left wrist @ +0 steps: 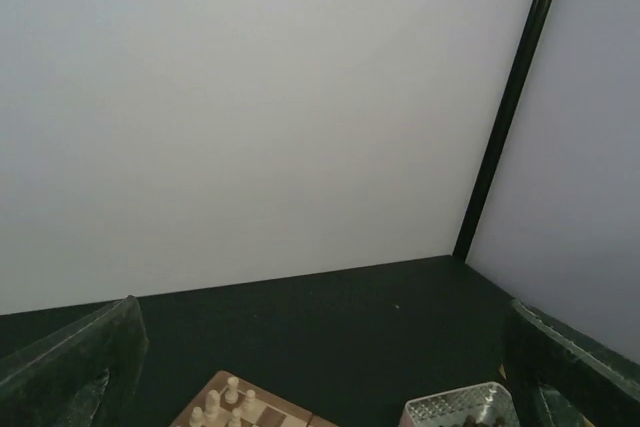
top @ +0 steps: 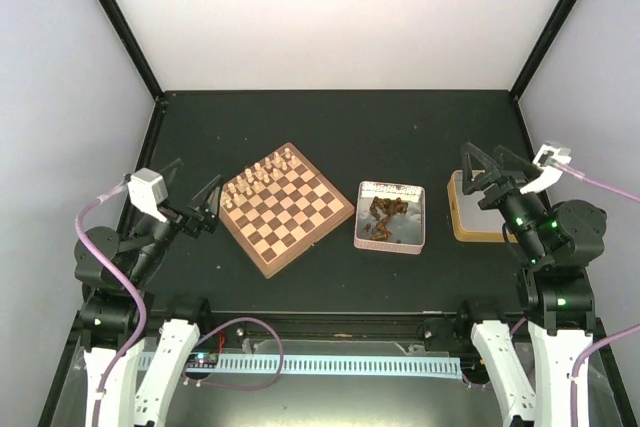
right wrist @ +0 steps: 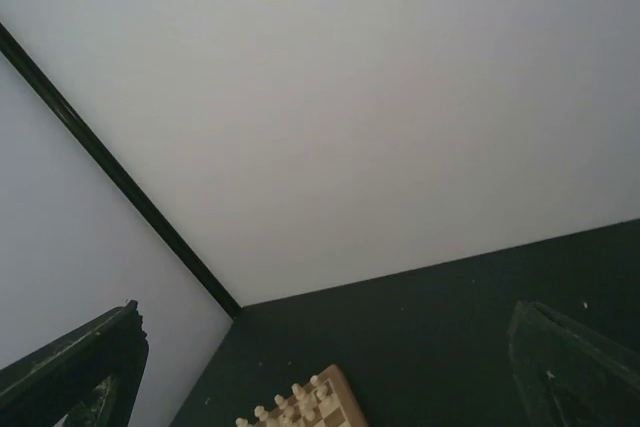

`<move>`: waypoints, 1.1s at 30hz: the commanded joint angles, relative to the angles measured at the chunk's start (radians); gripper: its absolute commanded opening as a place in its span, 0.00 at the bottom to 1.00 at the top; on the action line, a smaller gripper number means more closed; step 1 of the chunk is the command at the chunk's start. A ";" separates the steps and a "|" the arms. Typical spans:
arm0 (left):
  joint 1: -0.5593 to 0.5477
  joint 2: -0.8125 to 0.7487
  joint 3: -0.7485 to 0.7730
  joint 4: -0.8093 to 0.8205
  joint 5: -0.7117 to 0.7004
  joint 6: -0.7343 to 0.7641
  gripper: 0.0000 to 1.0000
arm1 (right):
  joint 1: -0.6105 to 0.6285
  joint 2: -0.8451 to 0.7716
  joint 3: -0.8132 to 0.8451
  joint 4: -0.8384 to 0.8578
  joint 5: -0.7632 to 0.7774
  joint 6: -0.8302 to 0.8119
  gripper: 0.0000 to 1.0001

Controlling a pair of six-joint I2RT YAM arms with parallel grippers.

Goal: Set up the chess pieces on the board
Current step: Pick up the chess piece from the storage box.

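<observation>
The board (top: 297, 219) lies turned at an angle left of the table's middle. Pale cream pieces (top: 258, 176) stand in two rows along its far-left side; the other squares are bare. The dark brown chess pieces (top: 385, 210) lie in a heap inside a silvery tin (top: 391, 244) right of the board. My left gripper (top: 197, 179) hovers open just off the board's left corner, holding nothing. My right gripper (top: 487, 157) stands open above a tan tray (top: 462, 230), also holding nothing. In the left wrist view both fingers (left wrist: 70, 367) frame the board's corner (left wrist: 285, 413) and the tin (left wrist: 455, 409).
The right wrist view shows its fingers (right wrist: 572, 367) wide apart and the board's far corner (right wrist: 340, 402) with pale pieces. White walls with black corner posts (top: 120, 22) close in the dark table on three sides. A cable rail (top: 330, 364) runs along the near edge.
</observation>
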 commanded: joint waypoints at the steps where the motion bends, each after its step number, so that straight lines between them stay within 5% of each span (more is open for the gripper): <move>1: 0.012 -0.021 -0.016 0.006 0.067 -0.046 0.99 | -0.012 -0.018 -0.031 -0.010 -0.052 0.061 0.99; 8: 0.007 -0.048 -0.119 0.054 0.168 -0.144 0.99 | -0.015 -0.003 -0.081 -0.048 -0.165 0.031 0.98; 16: 0.002 -0.030 -0.385 0.377 0.377 -0.362 0.99 | -0.014 0.192 -0.133 -0.143 -0.319 -0.073 0.84; 25: 0.002 0.065 -0.429 0.336 0.341 -0.325 0.99 | 0.142 0.461 -0.180 -0.146 -0.056 -0.132 0.72; 33: 0.000 0.146 -0.453 0.377 0.315 -0.310 0.99 | 0.351 0.723 -0.178 -0.159 0.204 -0.125 0.49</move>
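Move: Ahead of the right hand by about 11 cm and some 12 cm to its left lie the brown chess pieces in the storage box, roughly 40 cm below. At much the same depth, the chessboard's middle is about 27 cm left of them and 3 cm farther out, and the tan box about 28 cm right of them and 3 cm farther out. From the left hand the pieces are some 15 cm ahead, 37 cm to the right and 39 cm down. Swooping down about 28 cm while easing forward and left towards the brown pieces, the right hand tips its fingers downward by some 50 degrees and narrows them from wide open to about half, touching nothing yet. The left hand, still open, sinks about 15 cm and shifts slightly right and then forward towards the chessboard, tipping down and turning clockwise. ##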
